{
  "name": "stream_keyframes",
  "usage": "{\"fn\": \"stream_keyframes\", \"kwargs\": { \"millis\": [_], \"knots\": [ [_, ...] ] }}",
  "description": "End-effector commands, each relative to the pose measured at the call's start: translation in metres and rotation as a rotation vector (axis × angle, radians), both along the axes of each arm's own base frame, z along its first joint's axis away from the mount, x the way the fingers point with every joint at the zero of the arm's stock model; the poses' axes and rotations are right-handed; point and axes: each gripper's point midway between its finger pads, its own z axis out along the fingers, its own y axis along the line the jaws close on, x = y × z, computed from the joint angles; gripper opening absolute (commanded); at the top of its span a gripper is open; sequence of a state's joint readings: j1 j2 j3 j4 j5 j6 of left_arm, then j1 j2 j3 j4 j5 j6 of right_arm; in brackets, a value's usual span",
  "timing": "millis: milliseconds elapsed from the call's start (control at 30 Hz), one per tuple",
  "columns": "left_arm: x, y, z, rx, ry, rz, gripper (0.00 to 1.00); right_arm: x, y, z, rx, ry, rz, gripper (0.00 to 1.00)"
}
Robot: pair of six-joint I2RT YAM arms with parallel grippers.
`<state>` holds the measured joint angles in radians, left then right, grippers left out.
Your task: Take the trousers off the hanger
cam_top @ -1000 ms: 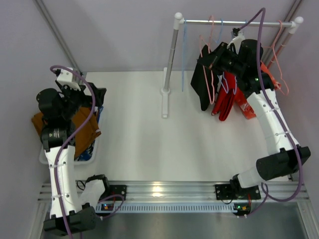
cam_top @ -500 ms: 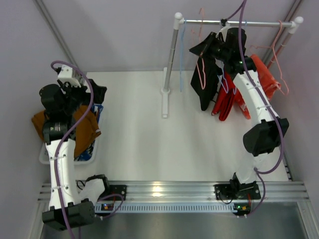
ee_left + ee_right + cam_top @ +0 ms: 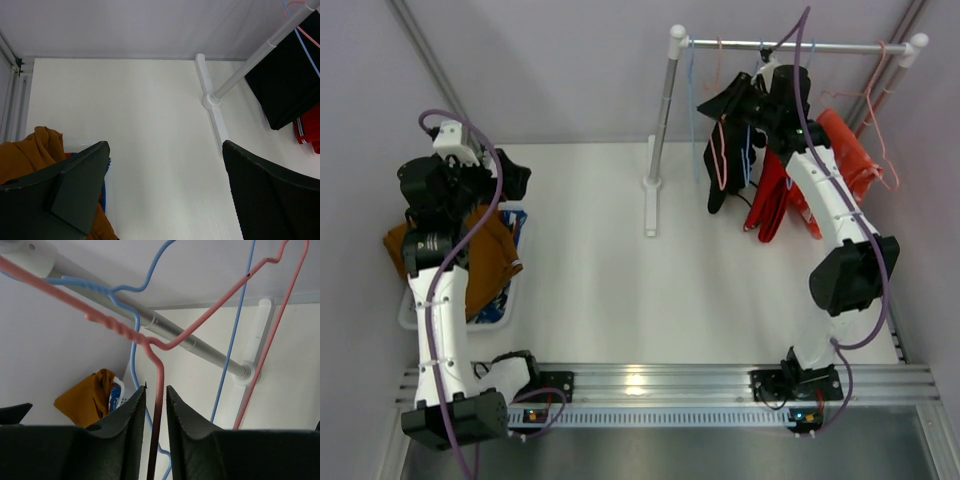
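Black trousers (image 3: pixel 720 178) hang behind an empty pink hanger (image 3: pixel 718 150) from the rack's rail (image 3: pixel 840 47), and red trousers (image 3: pixel 767 205) hang just right of them. My right gripper (image 3: pixel 752 100) is up under the rail. In the right wrist view its jaws (image 3: pixel 156 390) stand slightly apart around the pink hanger's wire (image 3: pixel 159 371), with a thin gap on each side. A blue hanger (image 3: pixel 132 352) hangs behind it. My left gripper (image 3: pixel 510 180) (image 3: pixel 165 145) is wide open and holds nothing, above the tan-brown trousers (image 3: pixel 485 260) and blue patterned trousers (image 3: pixel 517 228).
A white basket (image 3: pixel 410 315) at the left holds the removed trousers. An orange-red garment (image 3: pixel 847 150) hangs at the rail's right end beside more pink hangers. The rack's post (image 3: pixel 660 120) stands on its foot (image 3: pixel 651 205) mid-table.
My right arm moved the empty pink hanger down and leftward to the rail, and its jaws have just parted a little. The left arm moved slightly.
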<state>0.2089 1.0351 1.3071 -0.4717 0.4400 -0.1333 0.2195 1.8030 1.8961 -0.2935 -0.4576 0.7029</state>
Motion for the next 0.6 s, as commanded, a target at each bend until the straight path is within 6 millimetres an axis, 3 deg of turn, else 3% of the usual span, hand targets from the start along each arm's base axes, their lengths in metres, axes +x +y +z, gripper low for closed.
{"fn": "stream_keyframes", "kwargs": {
  "millis": [0, 67, 133, 167, 200, 233, 267, 300, 333, 367, 400, 433, 500, 533, 567],
  "knots": [
    [0.003, 0.003, 0.006, -0.007, 0.028, 0.011, 0.99, -0.025, -0.006, 0.046, 0.012, -0.122, 0.017, 0.25],
    [0.005, 0.003, 0.008, -0.008, 0.031, 0.011, 0.99, -0.034, -0.009, 0.052, 0.004, -0.134, 0.015, 0.29],
    [0.006, 0.003, 0.011, -0.019, 0.028, 0.016, 0.99, -0.042, -0.011, 0.051, -0.005, -0.131, 0.015, 0.40],
    [0.008, 0.003, 0.014, -0.022, 0.026, 0.015, 0.99, -0.051, -0.014, 0.061, -0.009, -0.160, 0.013, 0.46],
    [0.009, 0.002, 0.017, -0.026, 0.026, 0.009, 0.99, -0.057, -0.016, 0.064, -0.016, -0.172, 0.009, 0.59],
    [0.007, 0.000, 0.012, -0.032, 0.066, -0.004, 0.99, -0.060, -0.019, 0.060, -0.026, -0.163, -0.001, 0.66],
    [0.013, -0.004, 0.015, -0.040, 0.085, -0.042, 0.99, -0.073, -0.024, 0.072, -0.035, -0.202, -0.009, 0.72],
    [0.015, -0.007, 0.013, -0.046, 0.111, -0.063, 0.99, -0.078, -0.028, 0.076, -0.044, -0.217, -0.028, 0.87],
    [0.015, -0.009, 0.006, -0.056, 0.150, -0.078, 0.99, -0.083, -0.031, 0.070, -0.057, -0.209, -0.036, 0.94],
    [0.021, -0.013, 0.005, -0.070, 0.166, -0.109, 0.99, -0.097, -0.036, 0.082, -0.071, -0.253, -0.044, 0.99],
    [0.022, -0.015, 0.004, -0.079, 0.175, -0.124, 0.99, -0.104, -0.040, 0.084, -0.083, -0.265, -0.053, 1.00],
    [0.025, -0.019, 0.003, -0.094, 0.184, -0.136, 0.99, -0.106, -0.045, 0.074, -0.104, -0.248, -0.076, 0.99],
    [0.035, -0.027, 0.003, -0.090, 0.198, -0.155, 0.99, -0.127, -0.056, 0.083, -0.142, -0.306, -0.102, 0.99],
    [0.043, -0.045, -0.007, -0.065, 0.232, -0.196, 0.99, -0.130, -0.061, 0.070, -0.164, -0.290, -0.119, 0.99],
    [0.045, -0.054, -0.003, -0.039, 0.237, -0.207, 0.99, -0.143, -0.067, 0.076, -0.194, -0.337, -0.131, 0.99]
  ]
}}
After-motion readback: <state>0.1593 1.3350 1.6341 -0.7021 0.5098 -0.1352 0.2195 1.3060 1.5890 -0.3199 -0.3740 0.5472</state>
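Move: The pink hanger, now empty, still runs between the right fingertips, its middle about 4 cm below them. The black trousers hang about 7 cm to the right of these fingertips, some 3 cm ahead and 12 cm lower. The empty blue hanger is roughly 3 cm to their left and 3 cm ahead, and the red trousers are about 14 cm to their right, level fore and aft, 14 cm down. From the left hand, the black trousers lie some 43 cm right, 17 cm ahead and 12 cm below. Open the right gripper the rest of the way to let go of the pink hanger, then draw it back about 12 cm, rising 7 and easing right, away from the hanger, with the wrist tilting up. Meanwhile bring the open left gripper about 4 cm forward and slightly right, off the basket towards the black trousers, tipping its fingers down some 10 degrees. ##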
